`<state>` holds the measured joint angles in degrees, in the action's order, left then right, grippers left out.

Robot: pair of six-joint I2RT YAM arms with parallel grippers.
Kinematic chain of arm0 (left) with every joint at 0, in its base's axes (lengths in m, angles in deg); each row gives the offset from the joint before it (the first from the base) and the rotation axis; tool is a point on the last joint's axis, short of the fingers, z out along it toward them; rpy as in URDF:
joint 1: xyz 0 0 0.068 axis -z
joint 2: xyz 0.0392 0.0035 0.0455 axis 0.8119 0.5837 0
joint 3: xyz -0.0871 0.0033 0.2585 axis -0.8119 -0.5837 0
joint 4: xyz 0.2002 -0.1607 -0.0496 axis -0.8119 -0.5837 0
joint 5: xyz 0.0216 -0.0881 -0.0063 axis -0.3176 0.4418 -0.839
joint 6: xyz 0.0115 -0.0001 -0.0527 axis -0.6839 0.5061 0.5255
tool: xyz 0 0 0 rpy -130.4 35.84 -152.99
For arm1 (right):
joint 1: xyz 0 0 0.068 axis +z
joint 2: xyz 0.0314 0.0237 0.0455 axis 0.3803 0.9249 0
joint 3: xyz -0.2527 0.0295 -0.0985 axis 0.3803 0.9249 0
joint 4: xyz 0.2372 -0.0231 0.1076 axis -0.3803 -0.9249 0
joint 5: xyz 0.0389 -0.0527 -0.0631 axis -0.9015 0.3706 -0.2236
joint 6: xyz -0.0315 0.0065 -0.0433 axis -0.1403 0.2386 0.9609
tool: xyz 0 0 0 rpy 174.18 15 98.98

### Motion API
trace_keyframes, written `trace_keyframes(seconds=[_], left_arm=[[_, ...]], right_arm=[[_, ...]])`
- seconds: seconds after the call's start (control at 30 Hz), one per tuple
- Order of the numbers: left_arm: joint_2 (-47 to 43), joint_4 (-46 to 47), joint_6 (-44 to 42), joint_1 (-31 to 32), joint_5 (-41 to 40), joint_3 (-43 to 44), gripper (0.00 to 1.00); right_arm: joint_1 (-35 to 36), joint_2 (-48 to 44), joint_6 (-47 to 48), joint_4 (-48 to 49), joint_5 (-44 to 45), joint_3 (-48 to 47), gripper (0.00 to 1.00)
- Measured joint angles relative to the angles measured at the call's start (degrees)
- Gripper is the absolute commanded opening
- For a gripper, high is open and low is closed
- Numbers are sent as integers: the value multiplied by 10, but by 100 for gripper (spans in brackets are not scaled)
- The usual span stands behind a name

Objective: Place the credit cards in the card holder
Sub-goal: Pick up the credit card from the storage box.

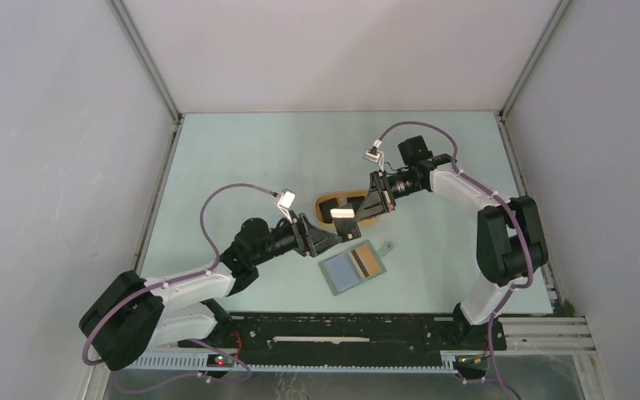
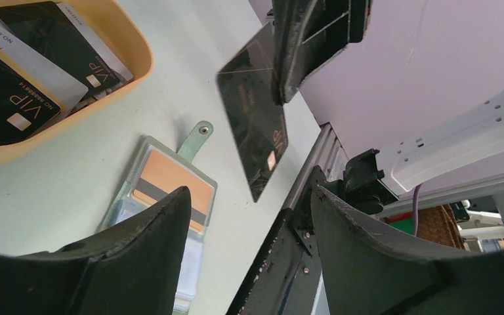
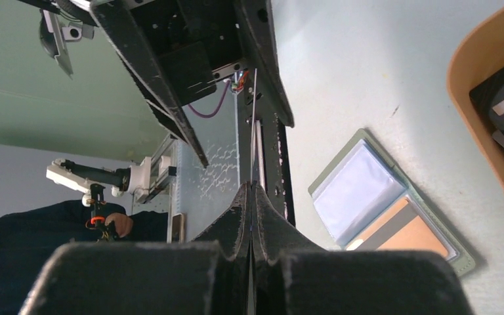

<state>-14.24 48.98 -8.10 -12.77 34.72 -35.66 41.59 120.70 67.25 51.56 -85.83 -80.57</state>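
The card holder lies open on the table, a tan card with a dark stripe tucked in one half and a clear pocket on the other. My right gripper is shut on a black credit card, which hangs in the air just in front of the left gripper and above the holder. In the right wrist view that card shows edge-on between the closed right gripper. My left gripper stands open below the card, not touching it. More black VIP cards lie in the orange tray.
The orange oval tray sits just behind the card holder. The black rail of the arm mount runs along the near table edge. Enclosure walls stand on the left, right and back.
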Motion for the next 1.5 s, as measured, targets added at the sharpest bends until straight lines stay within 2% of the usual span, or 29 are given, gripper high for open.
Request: trace_keyframes(seconds=[0.23, 0.43, 0.73, 0.77, 0.87, 0.93, 0.97, 1.07, 1.13, 1.27, 1.5], left_arm=[[35, 19, 1, 0, 4, 0, 60], [78, 65, 21, 0, 33, 1, 42], [113, 131, 51, 0, 68, 2, 28], [116, 137, 54, 0, 71, 2, 25], [122, 152, 61, 0, 78, 3, 2], [127, 161, 70, 0, 84, 3, 0], [129, 168, 72, 0, 89, 3, 0], [136, 178, 76, 0, 93, 3, 0], [141, 181, 78, 0, 93, 4, 0], [145, 185, 82, 0, 93, 5, 0], [159, 198, 87, 3, 97, 8, 0]], right_arm=[[8, -4, 2, 0, -16, 0, 0], [12, -4, 4, 0, -19, 0, 0], [14, -4, 9, 0, -19, 0, 0], [15, -4, 9, 0, -19, 0, 0], [17, -4, 13, -2, -18, 0, 0], [18, -4, 16, -3, -14, 0, 0], [19, -4, 18, -3, -10, 0, 7], [19, -4, 21, -5, -4, 0, 46], [19, -6, 20, -5, -2, 1, 62], [14, -10, 14, -3, -2, 2, 67], [7, -13, -19, 17, -1, 2, 65]])
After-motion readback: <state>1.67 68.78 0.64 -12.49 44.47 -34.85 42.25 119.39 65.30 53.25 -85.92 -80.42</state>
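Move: The black credit card, still held up in my shut right fingers, has its middle about 4 cm ahead, 3 cm right and 1 cm above my open left hand. It sits some 2 cm back, 4 cm left and 1 cm below my right hand. From my left hand the card holder lies about 2 cm back, 4 cm right and 14 cm down. The storage box is roughly 16 cm ahead, 3 cm right and 14 cm below it. My left hand takes the card over: I ease it about 3 cm right and 1 cm back, dipping 1.5 cm and rising again, turned some 10 degrees clockwise, and pinch the card's near lower part. My right hand shifts barely 1 cm back and keeps its hold until the left fingers are shut, then opens and lets go, almost in place. ##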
